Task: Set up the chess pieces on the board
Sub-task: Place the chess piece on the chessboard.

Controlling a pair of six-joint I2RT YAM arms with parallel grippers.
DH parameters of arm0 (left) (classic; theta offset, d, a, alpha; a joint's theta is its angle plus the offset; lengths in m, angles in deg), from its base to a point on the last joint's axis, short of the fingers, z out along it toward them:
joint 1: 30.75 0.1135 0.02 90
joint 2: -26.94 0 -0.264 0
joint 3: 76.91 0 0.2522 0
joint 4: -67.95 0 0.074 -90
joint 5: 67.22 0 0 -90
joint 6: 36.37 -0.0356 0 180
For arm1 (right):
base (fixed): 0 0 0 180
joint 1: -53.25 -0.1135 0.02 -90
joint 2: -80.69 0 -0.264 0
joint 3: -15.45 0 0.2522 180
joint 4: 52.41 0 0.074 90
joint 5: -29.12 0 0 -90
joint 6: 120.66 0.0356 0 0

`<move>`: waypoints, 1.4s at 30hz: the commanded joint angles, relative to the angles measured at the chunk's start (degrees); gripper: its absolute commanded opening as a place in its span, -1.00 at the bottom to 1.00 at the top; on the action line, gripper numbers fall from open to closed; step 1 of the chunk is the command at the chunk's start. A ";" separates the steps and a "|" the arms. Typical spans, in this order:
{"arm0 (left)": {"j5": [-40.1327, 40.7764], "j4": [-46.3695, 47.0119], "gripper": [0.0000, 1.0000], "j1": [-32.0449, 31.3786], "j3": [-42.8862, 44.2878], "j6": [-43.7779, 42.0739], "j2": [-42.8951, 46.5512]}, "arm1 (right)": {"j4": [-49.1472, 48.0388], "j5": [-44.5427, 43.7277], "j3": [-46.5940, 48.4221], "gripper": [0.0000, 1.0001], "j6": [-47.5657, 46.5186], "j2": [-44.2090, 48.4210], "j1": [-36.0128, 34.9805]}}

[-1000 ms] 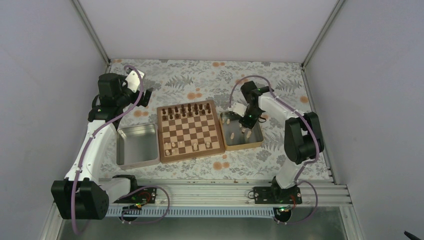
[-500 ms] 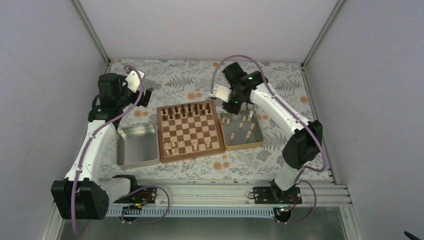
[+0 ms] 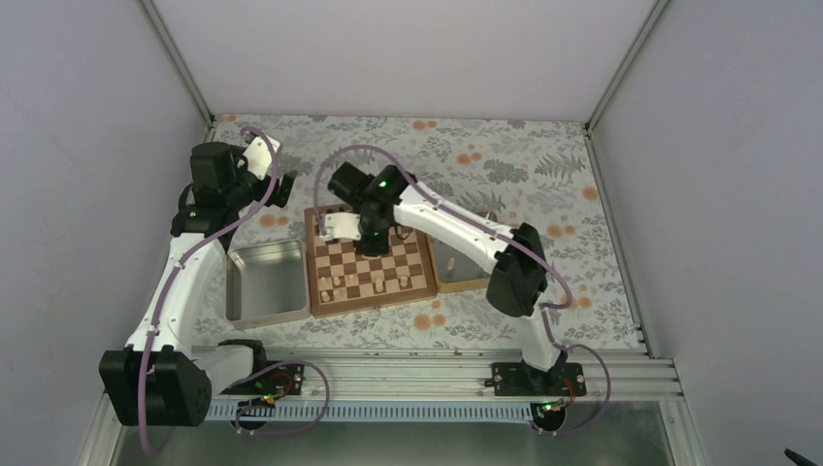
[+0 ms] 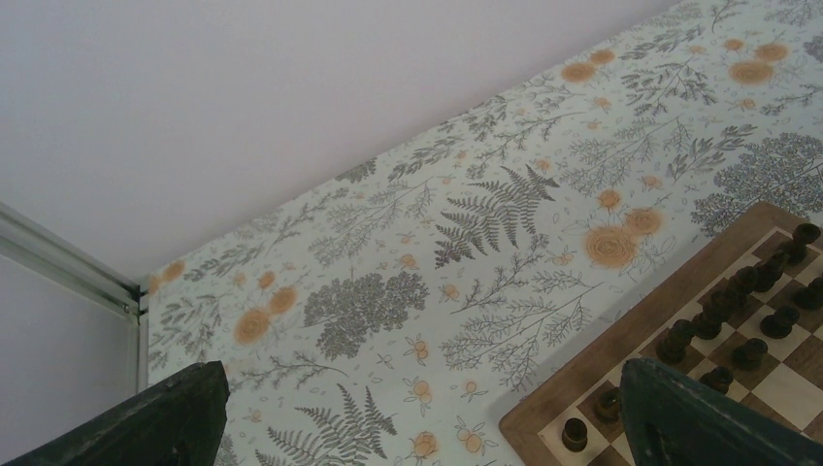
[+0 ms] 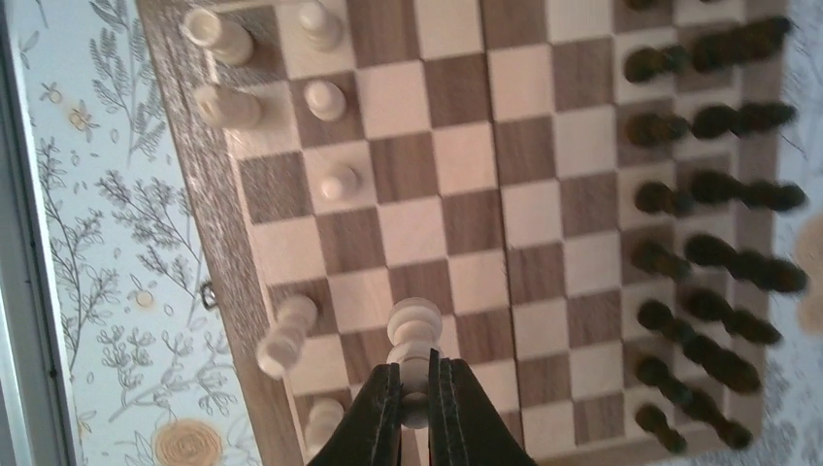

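The board (image 3: pixel 361 264) lies mid-table, with dark pieces along its far rows and a few pale chess pieces (image 3: pixel 351 283) near its front edge. My right gripper (image 3: pixel 373 239) hangs over the board's far half. In the right wrist view this gripper (image 5: pixel 415 377) is shut on a pale chess piece (image 5: pixel 414 328), held above the squares. Other pale pieces (image 5: pixel 325 98) stand on the board (image 5: pixel 466 146) along its left side, and one (image 5: pixel 284 337) looks tilted. My left gripper (image 3: pixel 283 191) is off the board's far left corner. In its wrist view it (image 4: pixel 427 427) is open over the cloth.
A shiny metal tray (image 3: pixel 264 282) sits left of the board. A wooden-rimmed tray (image 3: pixel 464 273) sits to its right, partly under my right arm. Dark pieces (image 5: pixel 713 194) fill two rows, also in the left wrist view (image 4: pixel 738 301). Walls close in on three sides.
My right arm has swung left from the wooden-rimmed tray to above the board, carrying the pale piece. The left arm has not moved.
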 commanded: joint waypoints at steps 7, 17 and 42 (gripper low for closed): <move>-0.02 -0.15 1.00 0.58 0.05 -0.71 0.42 | 1.89 0.94 3.77 -0.92 -0.16 -7.36 -8.11; -0.11 -0.09 1.00 0.54 -0.07 -0.70 0.40 | 1.89 1.92 2.02 -0.92 0.34 -8.32 -9.97; -0.02 0.13 1.00 0.57 -0.36 -0.70 0.76 | 1.17 3.08 0.56 -0.92 0.39 -7.92 -8.65</move>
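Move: The right hand, holding a white chess piece over the board, has its square, the empty third one along the near row, about 7 cm back, 3 cm to its left and 13 cm below. The white knight stands about 8 cm back and 6 cm left, the tall white piece some 6 cm back and 3 cm right, and the third pawn about 4 cm back and 4 cm left, all roughly 11 cm down. From the left hand the square lies about 19 cm back, 16 cm right and 24 cm below. The right hand carries the still-pinched piece back towards the near row and down, bearing left as it goes, about 9 cm in one quick sweep, while it turns some 10 degrees counter-clockwise and the fingers stay shut on the piece's upper part. Over the gap between the knight and the tall white piece it all but stops, then eases down about another centimetre with a slight correction to the right, keeping the piece just above the board. ##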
